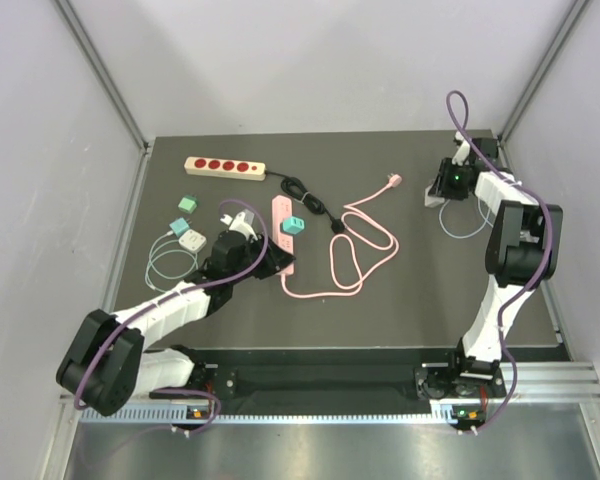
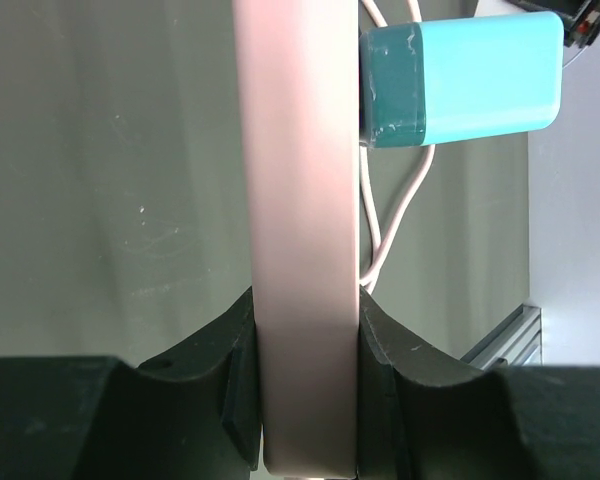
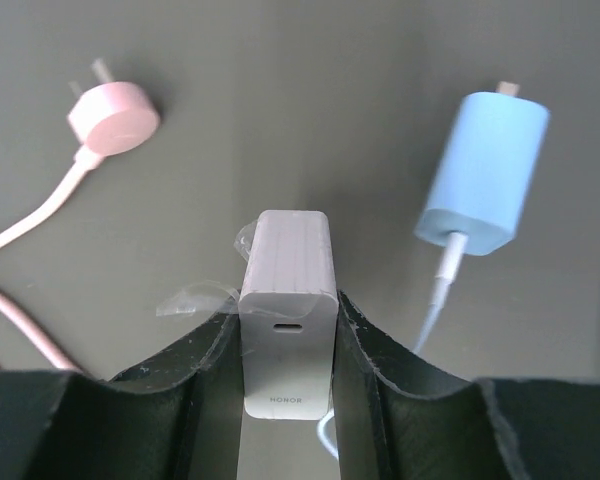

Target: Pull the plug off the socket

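Observation:
The pink socket strip lies mid-table, and my left gripper is shut on its near end. In the left wrist view the strip stands clamped between both pads, with a teal plug seated in its right face. That plug also shows from above. At the far right my right gripper is shut on a white charger, held just above the dark table. A blue charger with a cable lies beside it.
The strip's pink cable loops across the middle and ends in a round pink plug. A beige strip with red sockets and its black cord lie at the back. A teal adapter and a white charger lie left.

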{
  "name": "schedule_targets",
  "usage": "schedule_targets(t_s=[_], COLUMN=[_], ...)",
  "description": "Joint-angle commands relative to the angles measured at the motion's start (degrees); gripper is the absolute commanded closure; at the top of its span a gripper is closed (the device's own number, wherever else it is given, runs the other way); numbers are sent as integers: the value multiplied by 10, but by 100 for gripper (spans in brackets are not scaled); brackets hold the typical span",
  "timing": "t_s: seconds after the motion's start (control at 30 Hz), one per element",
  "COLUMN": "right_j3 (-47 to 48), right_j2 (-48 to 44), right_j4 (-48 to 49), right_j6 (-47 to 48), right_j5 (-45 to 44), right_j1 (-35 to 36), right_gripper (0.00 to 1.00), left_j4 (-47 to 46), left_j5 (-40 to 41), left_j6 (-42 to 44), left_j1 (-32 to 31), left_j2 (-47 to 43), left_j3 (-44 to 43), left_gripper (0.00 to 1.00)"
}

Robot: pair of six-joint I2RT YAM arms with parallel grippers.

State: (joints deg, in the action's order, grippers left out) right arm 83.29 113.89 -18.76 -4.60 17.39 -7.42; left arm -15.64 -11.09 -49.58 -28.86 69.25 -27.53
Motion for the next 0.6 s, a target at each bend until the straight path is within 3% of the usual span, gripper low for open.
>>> schedule_targets(t_s=[0.0,0.13,0.17,0.27,0.57], right_j3=[47,56,57,61,59], right_j2=[11,20,19,12,-46], right_j4=[-4,-5,-4,-6,-5], right_j6=[7,15,17,25,65], right_j5=[0,0,-2,1,26], right_j1=[-15,-21,-23,-29,-41], right_gripper=[85,74,66,55,38], left_j4=[-75,-82,-83,-85,-95], left_j5=[-6,-15,-16,-18,-22], left_j6=[10,11,12,12,16], left_j1=[4,4,4,4,4], left_j2=[-13,-4,-3,-1,4], left_j3=[-5,-9,-9,-11,-14], left_gripper=[100,100,100,100,100])
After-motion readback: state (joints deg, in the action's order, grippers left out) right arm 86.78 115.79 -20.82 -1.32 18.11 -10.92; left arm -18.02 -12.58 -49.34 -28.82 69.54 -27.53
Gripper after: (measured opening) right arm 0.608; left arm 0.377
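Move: Under the right hand, slightly to its right, lies the bare patch where the held white charger is to go, about 2 cm right and 3 cm down. The blue plug lies some 4 cm ahead and 4 cm right of this hand, the pink plug about 5 cm ahead and 11 cm left, both roughly 3 cm lower. From the left hand, which still grips the pink strip, that patch is some 20 cm ahead, 42 cm right and 7 cm lower. Setting down the white charger beside the blue plug, the right hand eases to its right and sinks about 1 cm. Its fingers then open from around a third to well over half as it rises about as much again and keeps drifting right, some 3 cm in all, with no real wrist turn. ##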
